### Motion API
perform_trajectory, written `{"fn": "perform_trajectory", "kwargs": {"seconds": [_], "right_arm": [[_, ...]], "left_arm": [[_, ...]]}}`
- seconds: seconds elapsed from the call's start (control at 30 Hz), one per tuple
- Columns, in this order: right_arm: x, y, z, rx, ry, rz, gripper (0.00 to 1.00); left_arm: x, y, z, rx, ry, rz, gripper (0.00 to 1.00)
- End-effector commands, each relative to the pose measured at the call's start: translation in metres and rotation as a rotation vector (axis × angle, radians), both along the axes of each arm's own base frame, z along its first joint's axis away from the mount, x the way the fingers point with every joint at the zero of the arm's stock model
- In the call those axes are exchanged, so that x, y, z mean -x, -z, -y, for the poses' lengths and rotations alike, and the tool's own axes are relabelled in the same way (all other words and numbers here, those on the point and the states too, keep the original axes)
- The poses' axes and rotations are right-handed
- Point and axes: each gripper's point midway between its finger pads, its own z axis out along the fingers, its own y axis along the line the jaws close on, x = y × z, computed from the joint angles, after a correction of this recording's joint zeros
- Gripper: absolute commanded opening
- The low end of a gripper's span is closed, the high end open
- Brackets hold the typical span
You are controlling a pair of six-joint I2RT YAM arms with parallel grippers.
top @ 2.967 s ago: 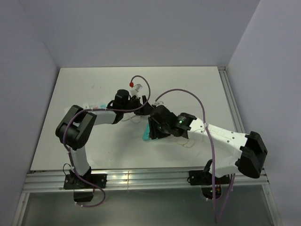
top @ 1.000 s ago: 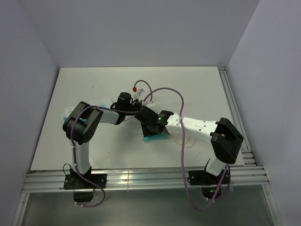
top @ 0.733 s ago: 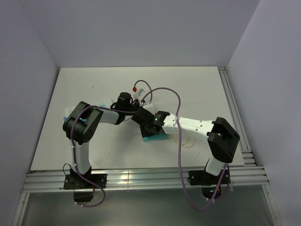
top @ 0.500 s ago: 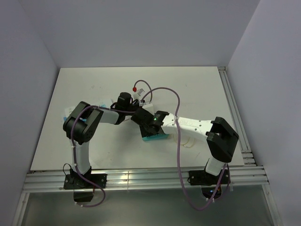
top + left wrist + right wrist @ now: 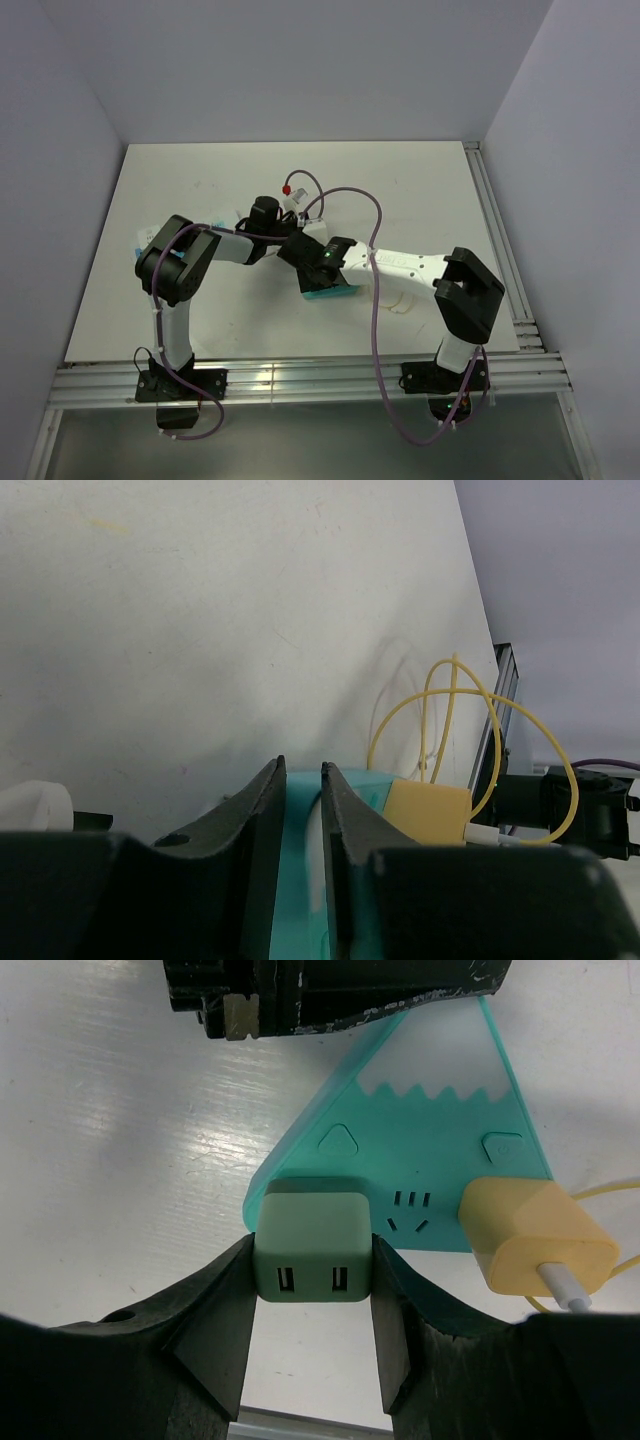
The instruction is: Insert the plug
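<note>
A teal triangular power strip [image 5: 430, 1150] lies on the white table; it also shows in the top view [image 5: 327, 291]. My left gripper [image 5: 301, 772] is shut on its narrow tip [image 5: 300, 815], and shows in the right wrist view [image 5: 330, 990]. My right gripper [image 5: 312, 1260] is shut on a pale green two-port USB plug [image 5: 313, 1248], held flat against the strip's face at its left corner; its prongs are hidden. A yellow plug [image 5: 535, 1238] with a yellow cable [image 5: 450, 720] sits in the strip's right socket. From above, my right gripper [image 5: 318, 262] covers the green plug.
A small white part with a red tip [image 5: 291, 185] lies behind the grippers. Purple arm cables [image 5: 350, 192] loop over the table. The loose yellow cable [image 5: 397, 301] lies right of the strip. A metal rail [image 5: 495, 230] runs along the table's right edge.
Since 3 s ago my right gripper moved left over the strip and the left arm shifted. Over the last second the right arm edged slightly further left; the strip barely moved.
</note>
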Motion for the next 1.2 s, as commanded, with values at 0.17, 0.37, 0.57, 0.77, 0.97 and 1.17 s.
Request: {"fn": "perform_trajectory", "kwargs": {"seconds": [0.17, 0.37, 0.57, 0.77, 0.97, 1.17], "right_arm": [[0.017, 0.039, 0.014, 0.099, -0.005, -0.108, 0.32], [0.026, 0.053, 0.014, 0.093, -0.019, -0.164, 0.33], [0.035, 0.067, 0.019, 0.114, -0.053, -0.247, 0.32], [0.045, 0.075, 0.022, 0.148, -0.103, -0.325, 0.32], [0.037, 0.066, 0.021, 0.148, -0.091, -0.288, 0.46], [0.004, 0.015, 0.009, 0.143, -0.066, -0.143, 0.79]], "left_arm": [[0.0, -0.006, 0.005, 0.014, 0.02, 0.008, 0.25], [0.001, -0.005, 0.005, 0.007, 0.02, 0.011, 0.25], [0.001, -0.004, 0.006, 0.002, 0.021, 0.009, 0.25], [0.002, -0.003, 0.007, 0.0, 0.024, 0.008, 0.25], [0.002, -0.003, 0.007, -0.002, 0.02, 0.006, 0.25], [0.002, -0.003, 0.008, 0.001, 0.028, 0.001, 0.26]]}}
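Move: The green plug is in the right fingers; its socket, at the left end of the teal strip, lies just below them, about 1 cm ahead and 2 cm down. The yellow plug sits some 7 cm to the right of the right hand and roughly level fore and aft. The left gripper, on the strip's far tip, has that socket about 8 cm back, 3 cm to its left and 2 cm lower. Keep the left gripper still, pinching the strip's tip as a brace. Press the right gripper down about 1.5 cm with the green plug still pinched, driving it towards the left-end socket while tipping the fingers some 5 degrees nearer to vertical; then ease up slightly, open to let go, and dip another 1.5 to 2 cm around the plug. ##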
